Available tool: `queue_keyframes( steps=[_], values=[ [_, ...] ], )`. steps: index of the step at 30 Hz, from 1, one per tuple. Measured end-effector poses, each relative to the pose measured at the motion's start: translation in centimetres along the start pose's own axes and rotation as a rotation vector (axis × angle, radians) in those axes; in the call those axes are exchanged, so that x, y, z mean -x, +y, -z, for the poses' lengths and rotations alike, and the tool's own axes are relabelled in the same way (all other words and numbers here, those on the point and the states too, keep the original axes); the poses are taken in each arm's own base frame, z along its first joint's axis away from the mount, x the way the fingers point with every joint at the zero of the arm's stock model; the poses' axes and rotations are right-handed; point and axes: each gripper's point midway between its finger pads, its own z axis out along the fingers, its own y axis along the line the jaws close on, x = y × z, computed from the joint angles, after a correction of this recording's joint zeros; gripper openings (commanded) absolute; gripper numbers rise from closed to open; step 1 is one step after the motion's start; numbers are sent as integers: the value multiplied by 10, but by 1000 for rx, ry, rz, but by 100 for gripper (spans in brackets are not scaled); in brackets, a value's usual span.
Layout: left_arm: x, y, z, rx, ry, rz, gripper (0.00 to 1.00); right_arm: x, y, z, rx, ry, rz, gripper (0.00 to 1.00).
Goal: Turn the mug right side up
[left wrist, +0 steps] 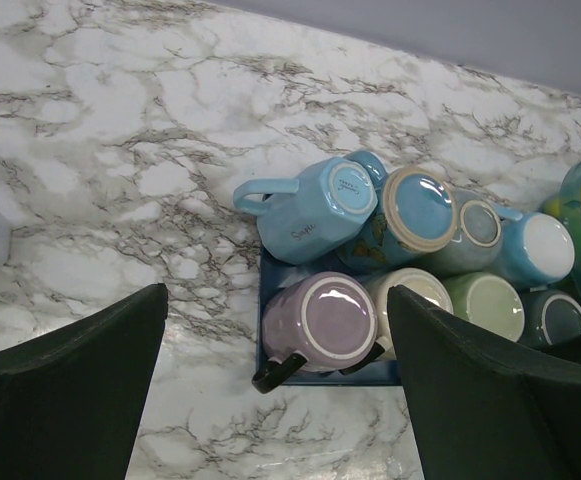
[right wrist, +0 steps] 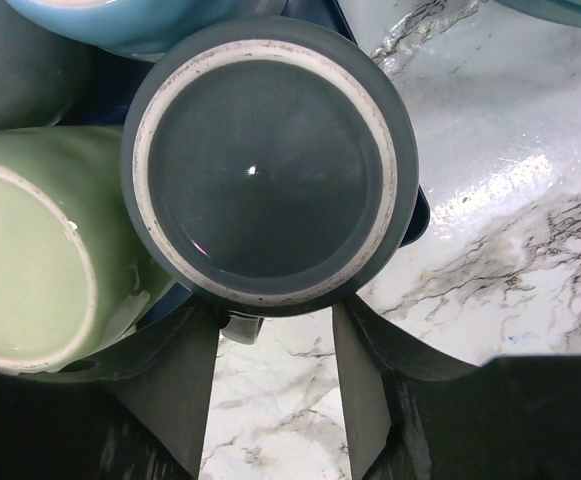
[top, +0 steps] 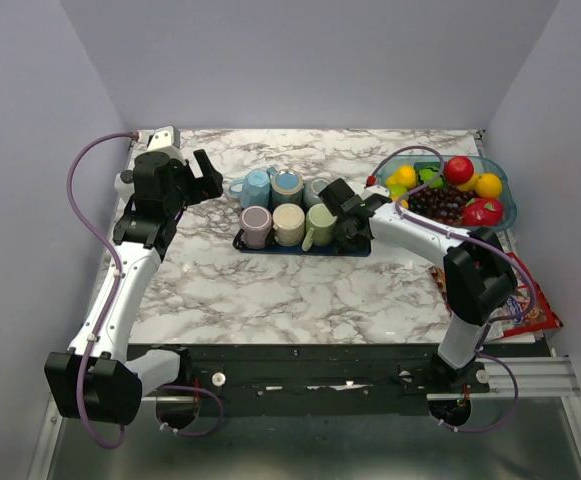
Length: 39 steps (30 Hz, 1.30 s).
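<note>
A dark grey mug stands bottom up at the right end of the front row on a dark blue tray. My right gripper sits low against its near side. The fingers are partly closed, with bare marble showing between them. A grey stub, seemingly the mug's handle, lies by the left finger. In the top view the right gripper hides this mug. My left gripper hovers open and empty over bare marble, to the left of the tray.
Several more mugs stand upside down on the tray: green, cream and others behind. A light blue mug stands upside down too. A fruit bowl sits at the back right. A snack bag lies by the right edge.
</note>
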Motion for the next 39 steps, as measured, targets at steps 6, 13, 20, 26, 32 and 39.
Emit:
queue_keyframes(
  steps=[6, 13, 20, 26, 32, 39],
  values=[
    [-2, 1, 0, 3, 8, -5, 99, 0, 2, 0, 0, 4, 1, 49],
    [-4, 2, 0, 6, 18, -8, 99, -3, 6, -5, -17, 20, 5, 35],
    [-7, 3, 1, 11, 28, -13, 99, -4, 8, -8, -20, 25, 10, 1],
    [-7, 4, 1, 11, 30, -18, 99, -3, 11, -7, -11, 23, 15, 1],
    [-8, 4, 1, 12, 32, -19, 99, -3, 12, -4, -12, -5, 48, 1],
    [-9, 4, 1, 12, 37, -17, 99, 0, 14, 14, 6, -57, 100, 1]
  ],
)
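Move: The dark grey mug, upside down on the tray, has its middle about 5 cm ahead of my right hand and 2 cm to its right, roughly level; its handle sticks out towards my half-open fingers. The green mug stands about 8 cm to the left of the grey one, the light blue mug some 8 cm beyond it. From my left hand the grey mug lies about 35 cm right, 2 cm ahead and 20 cm below. I ease my right hand about 1 cm left and slightly down and forward to take the grey mug's handle between my fingers, and close them from about half open until they pinch it. Keeping that pinch, I lift about 2 cm, drifting a little back and left and turning the hand some 5 degrees counter-clockwise. ##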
